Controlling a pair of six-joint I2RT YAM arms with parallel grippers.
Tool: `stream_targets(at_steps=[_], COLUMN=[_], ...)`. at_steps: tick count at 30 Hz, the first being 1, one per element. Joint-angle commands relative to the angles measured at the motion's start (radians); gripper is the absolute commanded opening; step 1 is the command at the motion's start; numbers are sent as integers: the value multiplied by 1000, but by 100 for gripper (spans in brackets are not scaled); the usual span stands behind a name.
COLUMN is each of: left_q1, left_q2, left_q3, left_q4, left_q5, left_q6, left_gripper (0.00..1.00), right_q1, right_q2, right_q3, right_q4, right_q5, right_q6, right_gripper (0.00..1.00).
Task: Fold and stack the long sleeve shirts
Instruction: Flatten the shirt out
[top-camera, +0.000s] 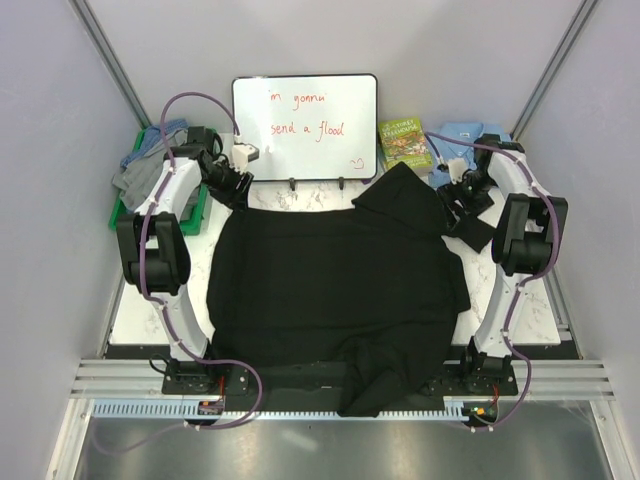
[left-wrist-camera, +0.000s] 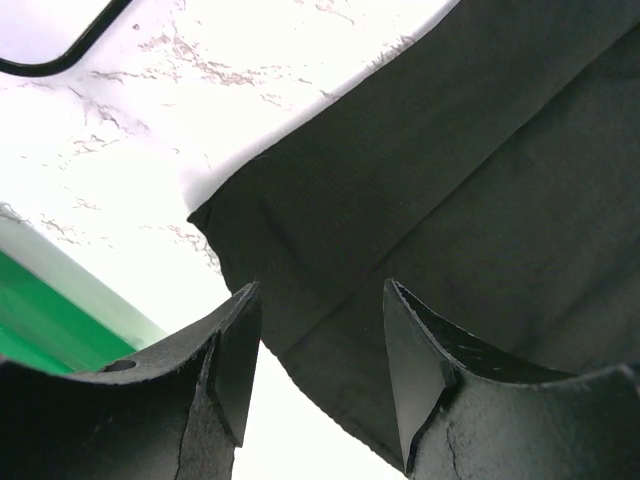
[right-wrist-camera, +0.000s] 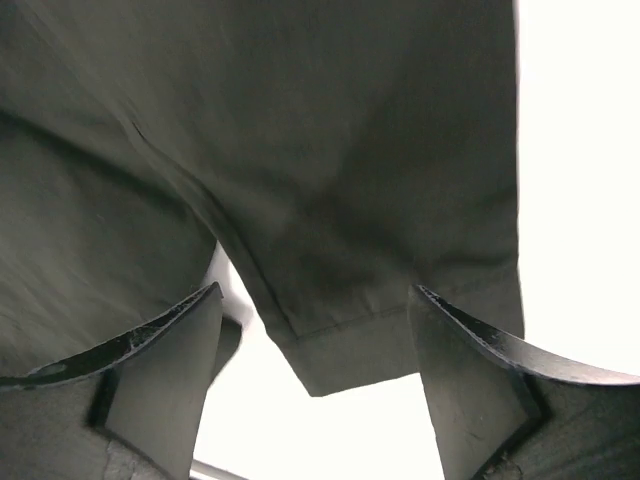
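Observation:
A plain black shirt (top-camera: 335, 285) lies spread over the white table, its near edge hanging over the front. My left gripper (top-camera: 235, 185) is open just above the shirt's far left corner, which shows between my fingers in the left wrist view (left-wrist-camera: 330, 300). My right gripper (top-camera: 462, 205) is open over the shirt's far right sleeve; the hemmed cuff (right-wrist-camera: 370, 340) lies between my open fingers. A light blue shirt (top-camera: 465, 135) lies at the back right. Grey and blue shirts (top-camera: 145, 160) sit piled in a green bin (top-camera: 190, 205) at the back left.
A whiteboard (top-camera: 305, 125) with red writing stands at the back centre. A green-covered book (top-camera: 404, 143) lies right of it. Grey walls close in both sides. The marble table top (left-wrist-camera: 130, 150) shows bare around the shirt's far left corner.

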Motion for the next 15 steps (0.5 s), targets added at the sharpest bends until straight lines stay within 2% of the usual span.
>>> stream_targets(at_steps=[1,6,9,10,12,13,15], left_q1=[4,4,4,4,3,3,3], left_q2=[0,40,68,73,85,105,128], left_q3=[-11,41,57,58,54,57,78], left_q4=[10,32,47,53,90,96,96], left_q5=[-6,-22,-23,-17,3,7,29], left_q6=[-22,-19,24,59,95,128,174], left_gripper=[59,60,59,59,57,56,54], right_q1=[14,14,15,14,14,11,11], right_q2=[-62,1,28,32,32,33,39], right_q3=[-74,-97,-90,-91,-88,-65,-28], right_q4=[21,112,103,101,99,93,89], right_q5=[58,116,107,104,89,80,72], right_q6=[-32,11,25,28,43,54,85], right_gripper=[83,81,68,53,32,13,0])
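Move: Beneath the open right fingers, about 4 cm down, 1 cm back and 1 cm right, lies the black shirt's sleeve just above its cuff; the cuff's end is roughly 3 cm back and 6 cm right. The folded blue shirt lies some 18 cm ahead and 4 cm right. For the left hand, the shirt's far left corner is about 5 cm ahead, 1 cm left and 9 cm down, with the green bin roughly 10 cm ahead and 18 cm left. Sinking almost 4 cm onto the sleeve after easing back a couple of centimetres, the right hand shuts its wide-open fingers nearly fully and pinches the cloth just above the cuff seam. The left hand starts down more slowly, about 3 cm, and edges forward towards the shirt's far left corner, fingers still open and clear of the cloth. ##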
